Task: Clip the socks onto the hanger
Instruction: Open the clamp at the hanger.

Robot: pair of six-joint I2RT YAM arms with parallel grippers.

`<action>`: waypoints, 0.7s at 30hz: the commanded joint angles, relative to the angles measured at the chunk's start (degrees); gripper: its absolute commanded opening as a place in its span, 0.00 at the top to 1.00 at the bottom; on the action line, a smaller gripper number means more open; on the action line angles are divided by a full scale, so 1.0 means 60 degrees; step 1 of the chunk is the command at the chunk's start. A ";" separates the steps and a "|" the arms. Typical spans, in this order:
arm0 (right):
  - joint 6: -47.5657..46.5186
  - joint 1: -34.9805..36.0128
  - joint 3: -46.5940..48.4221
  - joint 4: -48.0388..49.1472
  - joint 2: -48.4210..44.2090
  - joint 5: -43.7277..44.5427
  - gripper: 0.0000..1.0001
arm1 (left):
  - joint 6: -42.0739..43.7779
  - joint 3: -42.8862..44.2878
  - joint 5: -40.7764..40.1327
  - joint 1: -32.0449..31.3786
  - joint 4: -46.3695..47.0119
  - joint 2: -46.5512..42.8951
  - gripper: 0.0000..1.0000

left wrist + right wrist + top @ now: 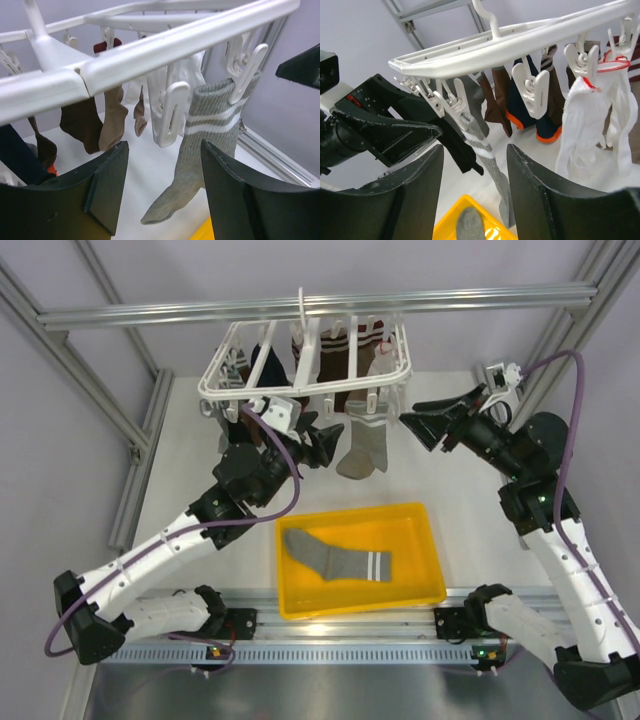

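The white hanger (225, 365) hangs from the top rail. One grey sock (365, 445) with two white stripes dangles from a clip (247, 70) at the hanger's front edge. The second grey sock (335, 558) lies flat in the yellow tray (420, 515). My left gripper (318, 435) is open and empty just left of the hanging sock (205, 145), and a free clip (170, 115) hangs just beyond its tips. My right gripper (410, 415) is open and empty to the sock's right. In the right wrist view the hanging sock (492, 160) shows between its fingers (540, 200).
Brown (82, 125), navy-and-orange (547, 127), white (582, 130) and black (462, 150) socks hang from other clips. The aluminium frame rail (300, 308) crosses above, and a rail (280, 157) runs along the table's right edge. The yellow tray sits near the arm bases.
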 commanded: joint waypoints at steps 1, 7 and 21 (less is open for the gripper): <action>0.0157 0.0452 0.0595 0.1022 0.0182 0.0359 0.47 | 0.0092 0.0493 -0.0062 -0.0009 0.1115 0.0151 0.35; 0.0084 0.1125 0.0771 0.1213 0.0373 0.0535 0.49 | 0.0166 0.0859 0.0070 -0.0009 0.1219 0.0444 0.38; 0.0113 0.3279 0.1695 0.1535 0.1471 0.1662 0.50 | 0.0590 0.1196 0.0655 -0.0009 0.0061 0.0210 0.73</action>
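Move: Just above the left fingertips, roughly 3 cm up, 1 cm farther out and 1 cm right, hangs the empty clip on the hanger's front bar. The corner clip is about 7 cm right of it at the same height and 1 cm farther out; the grey striped sock hangs below that, its middle some 6 cm right, 1 cm ahead and 4 cm below the left hand. For the right hand, the empty clip is about 12 cm left, level in reach and 5 cm higher. Rising about 2.5 cm with a slight shift to the right, the open left gripper brings its fingers up on both sides of the empty clip, closing partway until they pinch its lower part. Meanwhile the right hand sweeps some 7 cm left and 4 cm up, drawing back slightly and turning about 10 degrees counter-clockwise, past the near side of the corner clip towards the empty one, fingers held half open. ##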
